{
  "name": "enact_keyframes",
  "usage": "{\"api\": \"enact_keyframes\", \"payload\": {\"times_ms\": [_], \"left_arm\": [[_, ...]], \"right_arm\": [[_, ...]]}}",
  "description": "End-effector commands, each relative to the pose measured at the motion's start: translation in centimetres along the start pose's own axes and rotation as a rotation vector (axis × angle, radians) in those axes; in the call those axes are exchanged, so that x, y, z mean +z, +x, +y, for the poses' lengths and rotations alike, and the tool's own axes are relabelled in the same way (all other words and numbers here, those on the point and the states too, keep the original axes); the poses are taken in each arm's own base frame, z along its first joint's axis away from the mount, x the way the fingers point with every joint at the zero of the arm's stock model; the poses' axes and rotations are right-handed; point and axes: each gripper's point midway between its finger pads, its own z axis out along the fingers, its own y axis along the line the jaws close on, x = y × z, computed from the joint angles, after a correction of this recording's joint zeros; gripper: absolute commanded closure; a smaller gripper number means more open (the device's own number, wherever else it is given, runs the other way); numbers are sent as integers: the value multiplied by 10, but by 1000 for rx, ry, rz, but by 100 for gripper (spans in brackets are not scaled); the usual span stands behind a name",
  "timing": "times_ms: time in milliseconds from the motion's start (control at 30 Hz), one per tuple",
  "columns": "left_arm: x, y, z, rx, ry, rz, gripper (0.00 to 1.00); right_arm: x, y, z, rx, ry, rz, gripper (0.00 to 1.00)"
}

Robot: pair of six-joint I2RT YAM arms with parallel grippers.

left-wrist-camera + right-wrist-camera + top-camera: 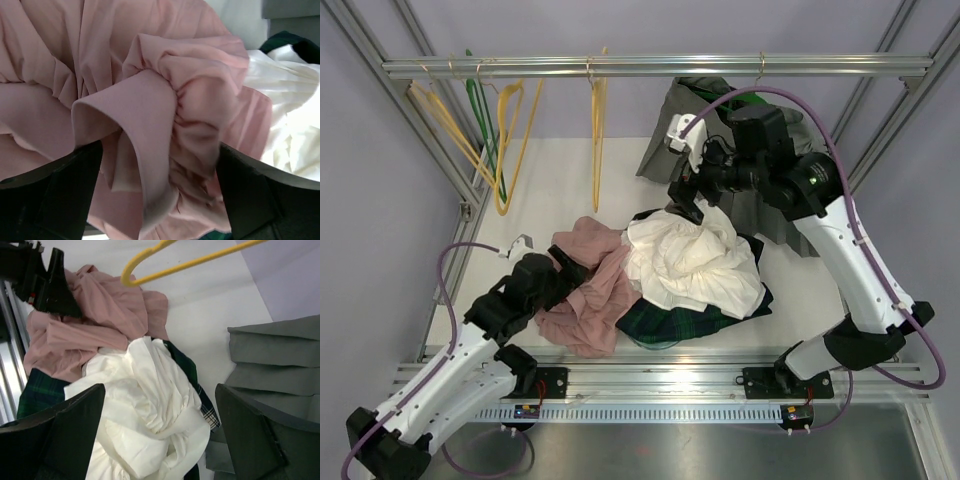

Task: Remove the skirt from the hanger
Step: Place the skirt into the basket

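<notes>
A grey pleated skirt (662, 145) hangs at the right of the rail from a hanger whose hook (759, 68) shows above it; my right arm hides much of it. In the right wrist view the grey skirt (275, 360) is at the right. My right gripper (686, 198) (160, 405) is open in the air above a white skirt (150, 405), holding nothing. Low on the left, my left gripper (563, 272) (159, 165) is open, with a fold of a pink skirt (150, 100) standing between its fingers.
A heap of pink (590, 290), white (690, 260) and green plaid (670, 325) skirts lies mid-table. Empty yellow hangers (510, 140) (598, 120) and a green one (480, 110) hang from the rail (650, 66). Metal frame posts stand at both sides.
</notes>
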Motion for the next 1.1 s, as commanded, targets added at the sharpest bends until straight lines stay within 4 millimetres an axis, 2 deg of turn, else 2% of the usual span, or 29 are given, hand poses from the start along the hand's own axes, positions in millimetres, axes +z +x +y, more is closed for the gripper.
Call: {"api": "enact_keyframes", "payload": {"times_ms": [0,33,67,133,167,233,300,467,500,600,633,700,733,767,800,833,867,900,933,967,1033,1067], "left_arm": [[12,-15,-19,-35,71,-82,16],[12,-17,-19,-24,73,-96,29],[12,-20,-20,-10,78,-112,38],[3,-30,-20,19,96,-161,69],[-1,-34,-21,58,109,-180,88],[-19,-43,-26,79,167,-225,100],[-38,-54,-32,124,224,-271,100],[-101,-77,-54,239,401,-382,100],[-120,-84,-63,255,450,-408,100],[-157,-92,-82,328,573,-452,100],[-179,-96,-94,340,640,-469,100],[-200,-102,-112,387,707,-491,100],[-225,-105,-129,409,791,-496,100],[-227,-105,-142,440,817,-482,100],[-238,-108,-157,453,870,-489,100],[-266,-112,-173,472,953,-497,100],[-274,-113,-183,488,986,-496,100],[-271,-116,-201,504,1001,-476,100],[-279,-115,-211,523,1043,-460,100],[-297,-121,-224,529,1090,-480,100],[-298,-124,-250,548,1146,-465,100],[-320,-133,-263,541,1212,-506,100]], "right_arm": [[-13,19,15,-55,-139,-19,2],[-16,21,15,-54,-135,-23,2],[-18,25,16,-56,-137,-24,2],[-26,32,18,-53,-137,-27,4],[-29,34,18,-52,-132,-31,4],[-37,39,19,-40,-128,-36,5],[-43,47,11,-17,-97,-32,5],[-61,54,-2,40,-28,-71,5],[-63,56,-10,53,6,-78,5],[-74,59,-30,125,99,-95,5],[-79,58,-33,148,128,-106,5],[-83,60,-41,155,163,-128,4],[-88,59,-42,164,173,-138,4],[-89,60,-43,176,174,-141,4],[-91,59,-42,195,170,-149,4],[-95,58,-44,204,176,-160,4],[-97,57,-44,210,181,-167,4],[-100,57,-44,214,187,-171,4],[-102,57,-45,218,197,-173,4],[-105,59,-49,222,214,-173,4],[-111,59,-51,227,241,-175,4],[-113,62,-53,235,254,-171,3]]}}
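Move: The pink skirt lies bunched in and just under the left hand's open fingers, its middle about 1 cm back, 1 cm to the right and 4 cm below. The white skirt, piled on the basket, is some 22 cm to that hand's right and 2 cm ahead; the emptied hanger hangs about 18 cm ahead, 5 cm right, well above. From the right hand the pink skirt is roughly 8 cm back and 18 cm left, 30 cm below; the grey skirt hangs about 11 cm ahead, 12 cm right. The pink skirt is pinched by a raised fold as the left fingers, easing down a last centimetre, shut fully on it; the left hand then hoists it fast, about 35 cm up, its wrist swinging from pointing down to pointing above level, some 60 degrees. Meanwhile the empty, open right hand draws off roughly 14 cm to the right, from above the white skirt towards the grey one, turning a little clockwise. ##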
